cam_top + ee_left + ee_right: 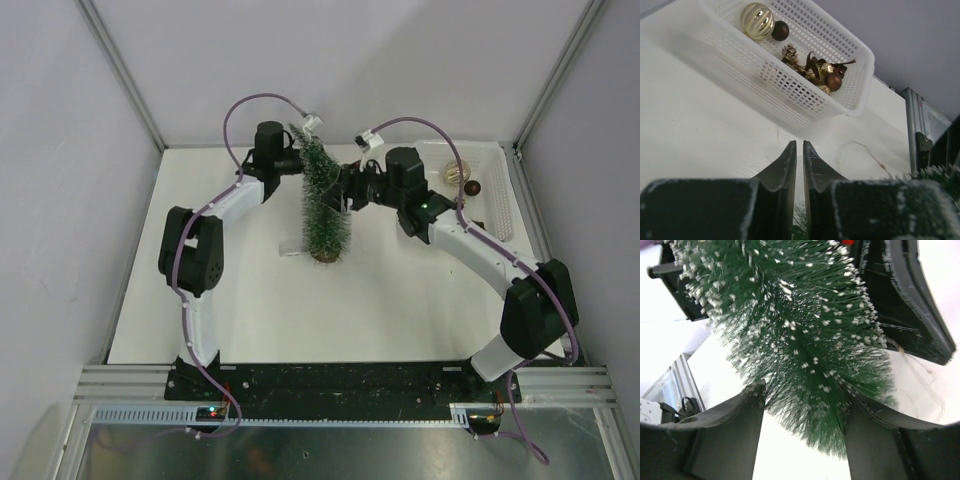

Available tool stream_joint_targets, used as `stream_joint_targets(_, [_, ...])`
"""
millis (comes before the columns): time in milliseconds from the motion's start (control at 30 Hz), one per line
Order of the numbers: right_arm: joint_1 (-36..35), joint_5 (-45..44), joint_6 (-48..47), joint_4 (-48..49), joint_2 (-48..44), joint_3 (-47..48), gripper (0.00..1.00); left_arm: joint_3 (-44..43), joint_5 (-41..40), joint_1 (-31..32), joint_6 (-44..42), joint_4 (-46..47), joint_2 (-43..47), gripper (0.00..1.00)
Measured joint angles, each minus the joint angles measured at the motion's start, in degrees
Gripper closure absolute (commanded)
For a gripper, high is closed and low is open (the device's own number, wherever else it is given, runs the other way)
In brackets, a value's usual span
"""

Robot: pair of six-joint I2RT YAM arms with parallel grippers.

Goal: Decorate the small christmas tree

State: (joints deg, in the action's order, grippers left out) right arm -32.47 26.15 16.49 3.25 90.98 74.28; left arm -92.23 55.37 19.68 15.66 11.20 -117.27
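The small christmas tree (325,205) stands upright mid-table on its round wooden base (324,253); its frosted green bristles fill the right wrist view (800,330). My right gripper (347,192) is open, with one finger on each side of the tree's bristles (805,395); the right finger (875,435) touches them. My left gripper (297,160) is at the tree's top from the left. Its jaws (799,145) are nearly closed, with a narrow slit and green bristles showing low between them.
A white mesh basket (860,80) stands at the back right (503,205), holding a gold ribbed ball (757,21), a brown ball (780,30) and a cluster of small ornaments (820,72). A thin thread loop (865,150) lies on the white table.
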Motion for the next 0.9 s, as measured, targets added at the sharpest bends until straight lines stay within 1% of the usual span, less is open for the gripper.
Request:
stream_joint_targets(67, [0.5,-0.2,0.6,-0.4,-1.7,-1.1,0.24,0.5,0.9,0.0,0.4,0.3,0.4,0.86])
stream_joint_targets(133, [1.4,-0.1,1.0,-0.7,-4.4,-2.5,0.22,0.6,1.5,0.0,0.5,0.3,0.7,0.85])
stream_joint_targets(333, [6.1,1.2,2.5,-1.2,-14.6,-7.3,0.21,0.6,2.1,0.0,1.0,0.8,1.7,0.83])
stream_joint_targets(433, [10.2,2.4,3.8,-0.5,-19.5,-10.0,0.20,0.6,2.1,0.0,1.4,0.9,2.1,0.83])
stream_joint_targets(500, [13.0,2.9,4.9,0.3,-20.9,-11.1,0.21,0.6,2.1,0.0,1.5,1.0,2.2,0.82])
stream_joint_targets(633, [18.0,3.3,8.6,3.5,-18.4,-11.6,0.22,0.6,1.8,0.0,2.1,1.2,2.2,0.82])
stream_joint_targets(900, [19.0,5.0,17.9,9.3,-3.7,-12.4,0.22,0.6,1.8,0.0,2.9,1.6,2.2,0.82])
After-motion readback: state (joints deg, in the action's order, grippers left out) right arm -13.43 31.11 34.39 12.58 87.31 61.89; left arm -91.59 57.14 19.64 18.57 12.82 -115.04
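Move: The tree stands between the hands, its middle roughly 5 cm left of the right hand, 3 cm ahead and 9 cm below, with branches still between that hand's fingers. The ornament basket lies some 20 cm ahead of the right hand, 35 cm to its right and 22 cm below. From the left hand, behind the treetop, the tree's middle is about 6 cm back, 4 cm left and 4 cm below. Opening wider, the right hand clears the tree, rising and going about 14 cm right, then swings forward and down. ##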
